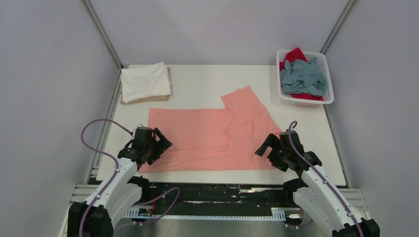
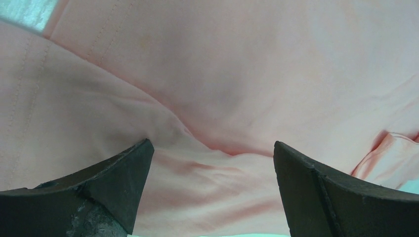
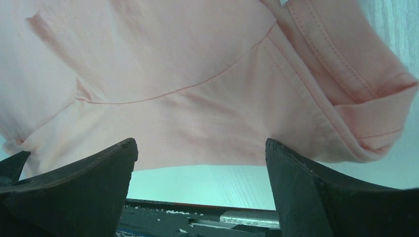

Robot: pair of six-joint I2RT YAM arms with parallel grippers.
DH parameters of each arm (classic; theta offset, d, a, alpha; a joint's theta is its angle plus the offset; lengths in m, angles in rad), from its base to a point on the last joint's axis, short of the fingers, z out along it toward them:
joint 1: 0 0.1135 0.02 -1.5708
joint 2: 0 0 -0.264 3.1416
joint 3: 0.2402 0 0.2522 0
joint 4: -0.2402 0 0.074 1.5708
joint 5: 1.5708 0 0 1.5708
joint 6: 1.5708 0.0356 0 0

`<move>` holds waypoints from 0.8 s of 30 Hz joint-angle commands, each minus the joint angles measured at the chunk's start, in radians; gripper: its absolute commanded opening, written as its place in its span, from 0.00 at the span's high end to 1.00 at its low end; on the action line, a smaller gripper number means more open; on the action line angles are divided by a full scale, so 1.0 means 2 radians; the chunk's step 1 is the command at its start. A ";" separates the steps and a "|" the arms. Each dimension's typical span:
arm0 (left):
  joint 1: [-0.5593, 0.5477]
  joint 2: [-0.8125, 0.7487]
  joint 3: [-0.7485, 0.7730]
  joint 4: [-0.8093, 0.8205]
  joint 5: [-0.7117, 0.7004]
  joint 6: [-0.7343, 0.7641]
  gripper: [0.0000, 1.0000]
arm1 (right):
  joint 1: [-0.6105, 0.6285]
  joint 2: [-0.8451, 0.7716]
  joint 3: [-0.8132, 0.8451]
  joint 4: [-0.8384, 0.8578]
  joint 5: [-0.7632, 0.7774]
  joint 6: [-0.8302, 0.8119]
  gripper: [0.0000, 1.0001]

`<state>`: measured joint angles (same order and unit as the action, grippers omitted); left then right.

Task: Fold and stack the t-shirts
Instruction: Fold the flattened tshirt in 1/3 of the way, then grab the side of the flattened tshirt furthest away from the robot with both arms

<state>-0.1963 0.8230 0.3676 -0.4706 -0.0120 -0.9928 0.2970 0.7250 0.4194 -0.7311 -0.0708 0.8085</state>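
Note:
A salmon-pink t-shirt (image 1: 207, 138) lies spread flat across the middle of the white table, one sleeve (image 1: 244, 101) pointing to the back. My left gripper (image 1: 165, 145) stands open over its near left corner, and the left wrist view (image 2: 212, 143) shows wrinkled pink cloth (image 2: 222, 89) between the fingers. My right gripper (image 1: 264, 148) stands open at the near right edge; in the right wrist view (image 3: 201, 140) the shirt's hem and sleeve (image 3: 197, 98) lie just beyond the fingertips. A folded white t-shirt (image 1: 145, 81) rests at the back left. Grey-blue (image 1: 302, 76) and red (image 1: 296, 54) t-shirts lie crumpled in the basket.
The white lattice basket (image 1: 327, 74) stands at the back right corner. A thin tan board (image 1: 148, 100) lies under the white shirt. A black rail (image 1: 217, 190) runs along the table's near edge. Grey walls close in the left, right and back.

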 commanded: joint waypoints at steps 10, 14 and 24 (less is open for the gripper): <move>0.038 0.164 0.226 -0.020 -0.127 0.066 0.00 | 0.007 0.123 0.172 0.128 0.080 -0.115 0.00; 0.059 0.293 0.325 -0.038 -0.154 0.088 0.00 | 0.007 0.236 0.261 0.145 0.115 -0.139 0.00; 0.113 0.515 0.477 -0.024 -0.145 0.161 0.03 | 0.003 0.348 0.309 0.194 0.133 -0.165 0.00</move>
<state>-0.0101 1.7855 1.2400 -0.5346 -0.2977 -0.7567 0.3065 1.3964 0.9825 -0.4019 0.1520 0.5243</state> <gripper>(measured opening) 0.988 0.998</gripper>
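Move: The t-shirt's far-left corner lies about 21 cm ahead of the left hand, 7 cm to its left and barely below; the white pile is roughly 13 cm beyond that corner. From the right hand the far sleeve's middle is some 27 cm ahead and 11 cm left, near table height; the laundry basket stands about 38 cm ahead and 19 cm right of that hand. Both open hands arc up and about 20 cm forward, left sinking to far-left corner, right towards the sleeve. ##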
